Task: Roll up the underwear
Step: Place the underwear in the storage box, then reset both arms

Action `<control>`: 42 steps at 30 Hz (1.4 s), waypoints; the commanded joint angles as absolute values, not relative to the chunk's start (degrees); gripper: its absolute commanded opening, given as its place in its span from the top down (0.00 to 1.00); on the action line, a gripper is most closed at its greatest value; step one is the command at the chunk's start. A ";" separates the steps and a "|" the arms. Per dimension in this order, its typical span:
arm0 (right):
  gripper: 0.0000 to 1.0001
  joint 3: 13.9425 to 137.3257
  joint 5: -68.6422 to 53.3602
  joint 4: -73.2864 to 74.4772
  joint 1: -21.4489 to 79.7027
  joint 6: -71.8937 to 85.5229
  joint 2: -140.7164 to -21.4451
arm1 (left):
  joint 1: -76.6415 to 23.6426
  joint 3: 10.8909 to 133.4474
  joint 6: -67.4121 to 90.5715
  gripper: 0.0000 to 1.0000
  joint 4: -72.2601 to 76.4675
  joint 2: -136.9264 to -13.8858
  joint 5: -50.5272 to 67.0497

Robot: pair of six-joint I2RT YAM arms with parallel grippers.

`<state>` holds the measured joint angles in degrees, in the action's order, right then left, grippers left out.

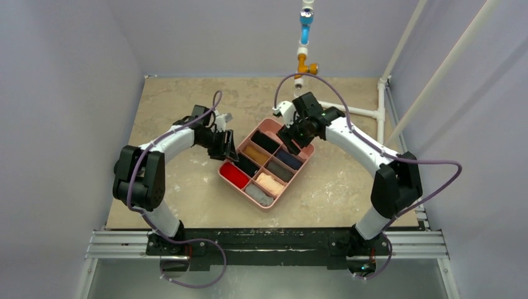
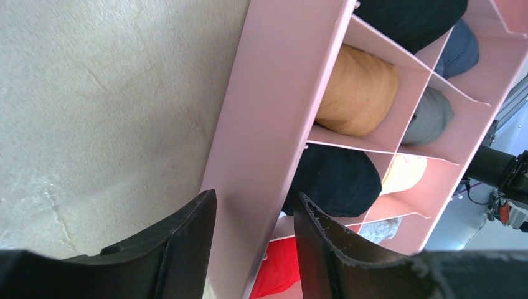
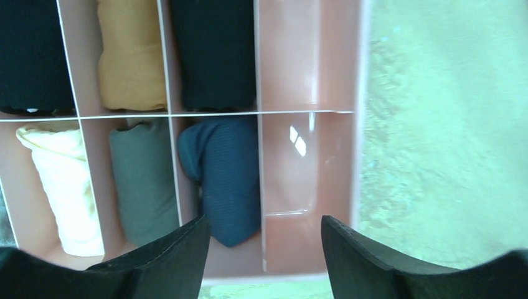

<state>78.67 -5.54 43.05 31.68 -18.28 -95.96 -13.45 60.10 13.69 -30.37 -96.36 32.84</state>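
The underwear [image 3: 227,177] is a dark navy roll lying in a compartment of the pink divided tray [image 3: 305,168], beside an empty compartment at the tray's end. It also shows in the top view as the navy roll [image 1: 288,159] and in the left wrist view as the underwear [image 2: 459,50]. My right gripper [image 3: 264,221] hovers open just above that end of the tray, nothing between its fingers; from the top the right gripper [image 1: 292,138] is over the tray's far corner. My left gripper [image 2: 255,199] straddles the tray's left wall [image 2: 274,93], part open.
Other rolls fill the tray [image 1: 221,171]: mustard [image 2: 361,90], black [image 2: 336,180], grey [image 2: 429,118], cream [image 3: 62,187], red [image 1: 235,174]. A white pipe frame [image 1: 381,112] stands at the back right, and a blue and orange fitting [image 1: 306,37] hangs above the table's far edge.
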 commanded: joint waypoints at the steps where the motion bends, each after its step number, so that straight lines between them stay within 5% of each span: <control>1: 0.33 80.02 -7.97 40.45 28.31 -18.59 -90.64 | -12.28 64.40 10.80 0.53 -32.25 -96.32 34.02; 13: 0.20 68.19 -8.95 28.07 22.58 -17.17 -76.30 | -11.26 75.37 4.87 0.54 -42.15 -103.65 30.68; 21: 0.01 60.58 -8.06 23.89 17.28 -15.41 -67.96 | -10.34 79.99 3.92 0.52 -43.06 -104.19 31.45; 31: 0.01 51.18 -5.00 15.67 12.38 -10.11 -61.72 | -7.95 79.32 0.41 0.25 -43.35 -94.57 31.81; 42: 0.01 51.11 2.77 14.64 10.74 -11.34 -59.01 | -3.61 66.96 -5.47 0.02 -34.23 -69.82 14.88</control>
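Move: The left hand has its fingers either side of the box's left wall. The navy underwear lies some 24 cm to its right, level with it ahead and back; the black roll by that wall is about 7 cm right and 2 back, the red roll 2 right and 6 back. For the right hand, already clear above the box, the navy underwear is about 3 cm back, 2 left and 9 below; the grey roll is 8 back and 6 left, the far black roll 4 ahead and 11 left. Still astride the left wall, the left fingers travel about 5 cm forward along it, then spread nearly full and come up off the rim, rising and swinging left away from the box while tilting up. The right hand, touching nothing, climbs some 8 cm and moves about 15 cm right past the box's right edge, opening fully and turning clockwise and tipping up nearly 30 degrees each. ##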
